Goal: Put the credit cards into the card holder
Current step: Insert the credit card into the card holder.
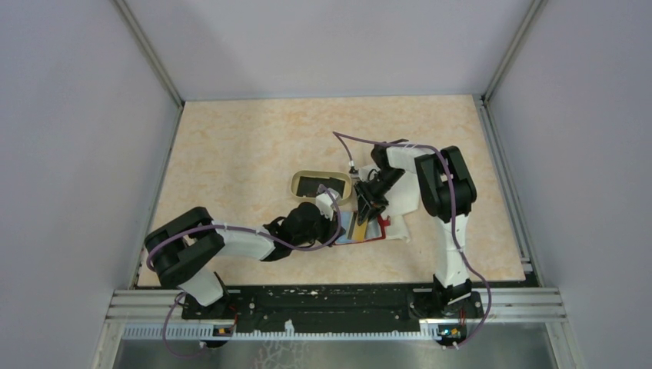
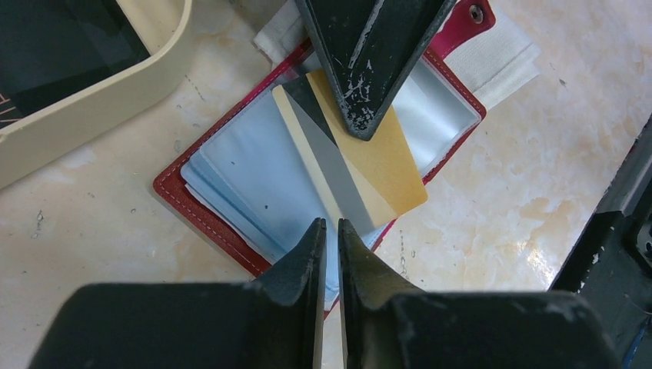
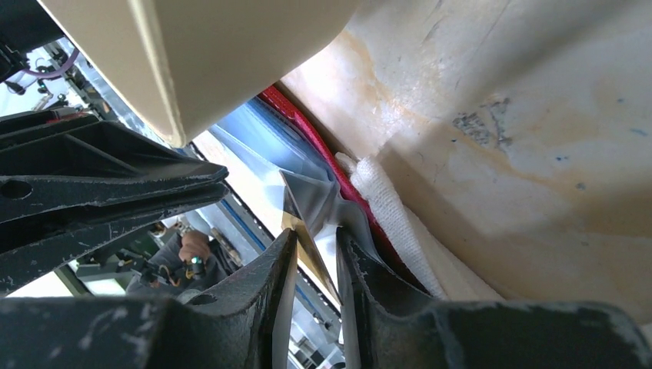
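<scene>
The red card holder (image 2: pixel 201 216) lies open on the table, its clear sleeves facing up (image 1: pixel 360 234). A yellow credit card (image 2: pixel 380 165) with a grey stripe sticks partway out of a sleeve. My right gripper (image 3: pixel 315 234) stands over that card's outer end; its jaws are slightly apart and the card's edge (image 3: pixel 306 229) touches only one finger. My left gripper (image 2: pixel 330 224) sits at the holder's near corner, its jaws almost together with nothing between them. A black credit card (image 2: pixel 61 46) lies in the tan tray.
The tan oval tray (image 1: pixel 296 183) stands just behind and left of the holder, close to both grippers. A white cloth (image 2: pixel 500 65) lies under the holder's far side. Walls enclose the table on three sides.
</scene>
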You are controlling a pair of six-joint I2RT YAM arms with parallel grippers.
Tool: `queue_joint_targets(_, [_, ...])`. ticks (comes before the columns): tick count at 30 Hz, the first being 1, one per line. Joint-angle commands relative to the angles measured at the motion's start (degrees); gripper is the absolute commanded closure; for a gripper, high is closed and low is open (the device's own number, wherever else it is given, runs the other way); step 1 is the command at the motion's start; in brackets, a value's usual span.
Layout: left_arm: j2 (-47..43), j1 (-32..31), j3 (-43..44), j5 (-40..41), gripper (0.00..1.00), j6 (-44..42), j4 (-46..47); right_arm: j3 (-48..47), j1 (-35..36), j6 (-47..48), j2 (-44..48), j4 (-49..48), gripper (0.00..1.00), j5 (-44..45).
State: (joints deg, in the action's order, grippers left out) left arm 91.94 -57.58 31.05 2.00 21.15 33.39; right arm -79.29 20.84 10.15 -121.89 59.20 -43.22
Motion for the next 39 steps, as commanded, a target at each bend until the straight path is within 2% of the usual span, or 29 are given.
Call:
queue_joint_targets(1, [-0.6, 0.1, -0.8, -1.7, 0.84, -0.6, 3.3, -0.1, 1.5, 1.6, -1.2, -5.5, 0.73, 5.1])
queue_joint_targets(8, [-4.3, 0.1, 0.2, -12.3, 0.81, 3.0, 4.0, 0.0, 1.4, 2.8, 0.1, -5.4, 0.73, 4.6])
queue_joint_targets(11, [-3.4, 0.0, 0.9, -16.7, 0.8, 7.0, 7.4, -0.3, 1.4, 2.9, 0.7, -5.4, 0.73, 4.3])
queue_joint_targets(14, [-0.4, -0.6, 3.1, -17.4, 0.8, 10.0, 9.2, -0.6, 1.4, 2.9, 0.7, -5.5, 0.73, 4.1])
queue_joint_targets(19, [5.4, -4.1, 9.4, -10.9, 0.8, 11.4, 4.8, -0.7, 1.3, 3.0, 0.4, -5.7, 0.72, 3.8])
queue_joint_targets(22, [8.5, -6.8, 14.7, -3.8, 0.8, 11.1, -2.2, -0.7, 1.4, 3.0, 0.4, -5.7, 0.72, 3.6])
queue_joint_targets(28, [12.7, -8.0, 20.4, 6.7, 0.8, 11.1, -11.2, -0.7, 1.4, 3.0, 1.0, -5.7, 0.72, 3.7])
queue_joint_targets(39, [14.8, -7.9, 23.8, 13.1, 0.79, 10.1, -16.0, -0.6, 1.4, 3.3, 1.5, -5.6, 0.7, 3.3])
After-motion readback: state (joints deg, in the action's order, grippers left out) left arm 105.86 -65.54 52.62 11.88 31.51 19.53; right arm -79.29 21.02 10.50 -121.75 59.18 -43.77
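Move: The gold credit card lies across the open card holder, about 6 cm to the right of the left hand, 1 cm farther out and 2 cm below it. The holder's middle is also some 7 cm to the right and 1 cm out, its red snap strap about 14 cm right and 2 cm out. The beige tray sits roughly 12 cm ahead and 4 cm left. From the right hand, the card's middle is about 1 cm back, 1 cm left and 1 cm below. The right fingers, slightly parted, stay around the gold card's edge almost without moving. The left hand rises about 4 cm while drawing back and right, swings right past the near side of the right fingers to about 10 cm from its start, then sinks 4 to 5 cm and comes forward and 2 cm back left, its nearly shut tips ending close beside the card's right side; contact there can't be made out. ##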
